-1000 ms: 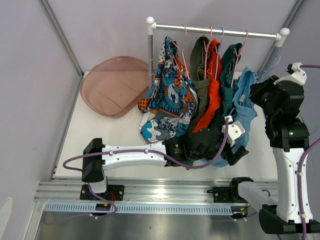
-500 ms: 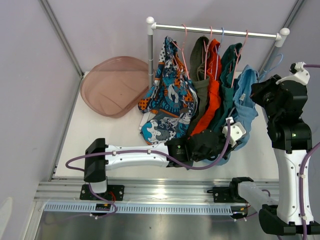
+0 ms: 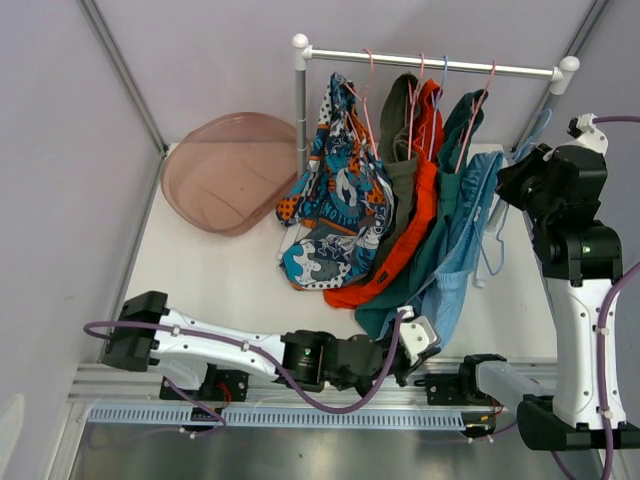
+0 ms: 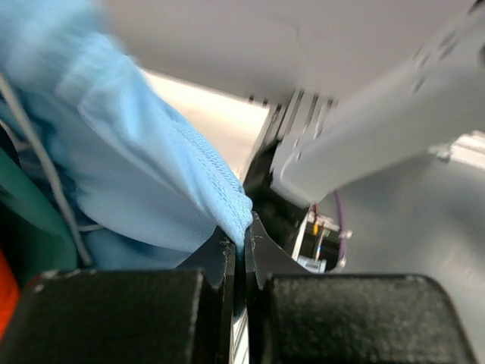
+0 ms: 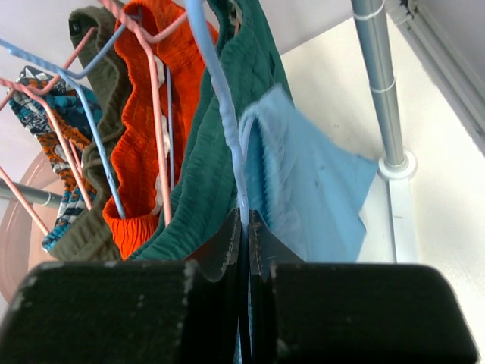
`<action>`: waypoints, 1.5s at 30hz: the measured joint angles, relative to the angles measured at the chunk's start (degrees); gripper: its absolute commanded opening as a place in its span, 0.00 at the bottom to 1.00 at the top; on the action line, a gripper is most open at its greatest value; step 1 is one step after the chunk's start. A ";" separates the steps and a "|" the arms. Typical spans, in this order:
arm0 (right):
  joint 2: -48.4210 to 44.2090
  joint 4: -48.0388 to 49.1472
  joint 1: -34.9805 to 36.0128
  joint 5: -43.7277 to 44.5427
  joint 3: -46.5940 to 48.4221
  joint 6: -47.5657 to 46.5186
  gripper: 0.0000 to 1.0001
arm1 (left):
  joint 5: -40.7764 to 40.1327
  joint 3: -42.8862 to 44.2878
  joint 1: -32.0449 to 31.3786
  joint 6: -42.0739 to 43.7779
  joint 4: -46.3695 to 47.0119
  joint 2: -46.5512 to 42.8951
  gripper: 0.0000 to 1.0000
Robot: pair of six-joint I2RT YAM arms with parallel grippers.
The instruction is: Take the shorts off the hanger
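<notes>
Four shorts hang on hangers from the rail (image 3: 430, 60): printed (image 3: 335, 190), olive (image 3: 400, 130), orange (image 3: 425, 190) and dark teal (image 3: 455, 160) shorts. My left gripper (image 3: 423, 327) is above the table's near edge, shut on the light blue shorts' hem (image 4: 227, 205), which stretches the cloth down toward it. My right gripper (image 5: 244, 221) is shut on the thin light blue hanger wire (image 5: 223, 98), to the right of the light blue shorts (image 5: 311, 182). From above, the right gripper (image 3: 514, 172) sits just right of the shorts.
A pink basin (image 3: 228, 170) lies at the back left. The rail's white post (image 3: 300, 100) stands beside the printed shorts, and another post foot (image 5: 394, 163) stands at the right. A metal frame (image 3: 300, 385) runs along the near edge.
My left gripper shut on the light blue shorts' hem and pulled back to the near edge, stretching them and dragging the teal and orange ones. The right arm shifted slightly back, still holding the hanger.
</notes>
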 measured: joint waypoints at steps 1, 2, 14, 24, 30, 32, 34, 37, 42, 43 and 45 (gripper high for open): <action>0.09 -0.24 -0.11 -0.07 0.26 -0.04 0.00 | -0.37 -0.81 -0.15 -0.37 -0.15 0.04 0.00; 0.07 -0.81 -0.11 -0.17 0.46 -0.04 0.00 | -0.81 -1.60 -0.17 -0.70 -0.52 0.35 0.00; -5.31 -7.06 -0.66 -4.59 5.09 1.66 0.00 | -1.42 15.67 6.12 -0.85 -7.74 16.15 0.00; -13.18 -18.95 -0.85 -10.08 10.32 3.85 0.00 | 1.84 45.55 21.27 -1.49 -22.03 30.16 0.00; -8.79 -16.46 -0.85 -9.51 11.63 2.38 0.00 | 4.20 27.80 17.29 -3.34 -21.16 20.46 0.00; -5.46 -14.01 -0.85 -8.79 12.00 1.36 0.00 | 4.76 21.20 13.27 -4.02 -21.84 16.61 0.00; -1.38 -11.58 -0.85 -7.89 12.85 0.24 0.00 | 4.61 15.54 8.87 -4.79 -24.39 11.78 0.00; 4.44 -8.17 -0.85 -6.58 14.69 -1.66 0.00 | 3.43 10.56 3.61 -5.88 -29.31 3.26 0.00; 13.75 -3.17 -0.85 -4.92 17.20 -4.17 0.00 | -1.90 9.46 1.57 -8.31 -36.98 -15.10 0.00; 15.23 -2.54 -0.85 -4.70 17.97 -4.59 0.00 | -3.58 9.40 1.75 -8.63 -38.01 -18.84 0.00; 18.05 -1.01 -0.87 -4.17 19.71 -5.03 0.00 | -7.13 8.92 2.03 -9.01 -39.58 -25.79 0.00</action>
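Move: The light blue shorts still hang partly on the blue hanger. Their middle is about 20 cm ahead of the left fingers pinching the cloth and 10 cm to their right, roughly 2 cm higher. The right hand holds the hanger by its neck, with the clothes rail some 15 cm ahead, level left to right, and 12 cm up. The green shorts lie about 12 cm left of the right hand, 3 cm ahead and 15 cm lower; the orange ones 8 cm farther left. The light blue shorts stay pinched in the shut left fingers, which dip, swing some 20 cm forward and rightward, come back lower, then sweep left and up away from the hanger. Oppositely, the right hand draws the hanger back about 13 cm and slightly up, then carries it 20 cm forward towards the rail, its grip kept. ##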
